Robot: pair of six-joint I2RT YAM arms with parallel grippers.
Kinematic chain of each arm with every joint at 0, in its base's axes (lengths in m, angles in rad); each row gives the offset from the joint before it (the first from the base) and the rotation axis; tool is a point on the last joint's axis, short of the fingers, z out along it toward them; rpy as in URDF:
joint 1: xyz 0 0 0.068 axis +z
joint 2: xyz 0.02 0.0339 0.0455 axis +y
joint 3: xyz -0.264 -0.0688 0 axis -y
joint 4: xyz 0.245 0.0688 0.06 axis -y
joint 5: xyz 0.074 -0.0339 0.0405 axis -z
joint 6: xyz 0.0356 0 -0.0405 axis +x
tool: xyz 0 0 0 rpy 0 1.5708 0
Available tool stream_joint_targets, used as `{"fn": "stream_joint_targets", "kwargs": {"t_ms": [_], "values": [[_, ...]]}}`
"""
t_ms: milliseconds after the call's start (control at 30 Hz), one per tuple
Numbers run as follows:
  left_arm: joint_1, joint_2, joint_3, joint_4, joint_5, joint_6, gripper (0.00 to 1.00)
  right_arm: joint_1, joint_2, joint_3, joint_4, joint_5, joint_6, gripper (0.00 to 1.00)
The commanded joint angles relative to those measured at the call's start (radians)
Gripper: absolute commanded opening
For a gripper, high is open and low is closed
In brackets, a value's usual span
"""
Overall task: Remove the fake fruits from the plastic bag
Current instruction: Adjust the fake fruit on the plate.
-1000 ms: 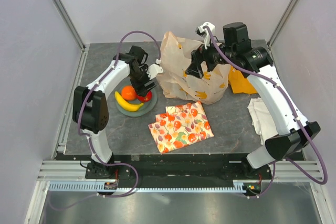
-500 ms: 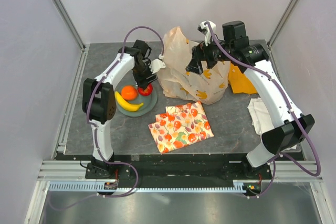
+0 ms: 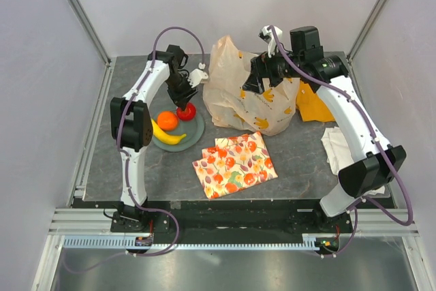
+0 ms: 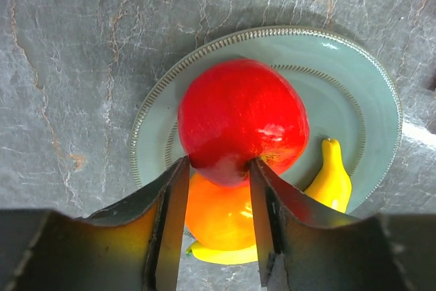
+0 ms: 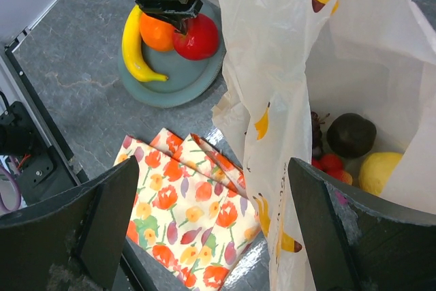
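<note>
The cream plastic bag (image 3: 248, 100) stands at the back centre, its mouth open. My right gripper (image 3: 261, 83) hovers over the mouth, open, with the bag's wall (image 5: 286, 66) hanging between its wide-apart fingers. Inside the bag lie a dark round fruit (image 5: 351, 134), a yellow lemon (image 5: 378, 170) and red grapes (image 5: 330, 165). My left gripper (image 3: 184, 102) is half open at the red apple (image 4: 242, 120), just above the grey-green plate (image 4: 354, 93). The orange (image 3: 167, 120) and the banana (image 3: 167, 135) lie on the plate.
A flat fruit-patterned cloth (image 3: 235, 163) lies in front of the bag. A folded white cloth (image 3: 335, 148) lies at the right. An orange object (image 3: 313, 107) sits behind the bag at the right. Enclosure walls stand on three sides.
My left gripper has moved the red apple toward the back of the plate and its wrist has turned. The right gripper has shifted slightly over the bag's mouth.
</note>
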Motion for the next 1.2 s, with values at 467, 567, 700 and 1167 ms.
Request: {"fn": "stream_joint_targets", "kwargs": {"t_ms": [467,567,700,1167], "values": [[0.007,-0.274,-0.235,0.227,0.097,-0.227,0.99,-0.016,0.022,0.020,0.053,-0.030,0.025,0.98],[-0.036,-0.386,-0.418,0.376,0.007,-0.172,0.99,-0.018,0.022,0.013,0.056,-0.031,0.027,0.98],[-0.051,-0.380,-0.458,0.395,-0.009,-0.161,0.99,-0.021,0.029,0.025,0.061,-0.037,0.032,0.98],[-0.061,-0.257,-0.423,0.490,-0.116,-0.175,0.99,-0.022,0.031,0.019,0.062,-0.040,0.032,0.98]]}}
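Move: The red apple sits at the left hand's half-closed fingertips, its middle about 4 cm below, 1 cm back and 2 cm to the right. The orange lies roughly 4 cm back and 5 cm left of the hand, and the banana about 9 cm back and 7 cm left. The plastic bag's middle is some 8 cm ahead and 29 cm right. From the right hand, the apple is roughly 27 cm left, 5 cm ahead and 25 cm below. Opening wide first, the left hand leaves the red apple's stem side, then lifts and pulls back about 5 cm each way. It comes forward and down again roughly 4 cm over the apple, fingertips swung some 15 degrees forward, the wrist turned slightly counter-clockwise and the wide-open fingers spread to the apple's front and back. ##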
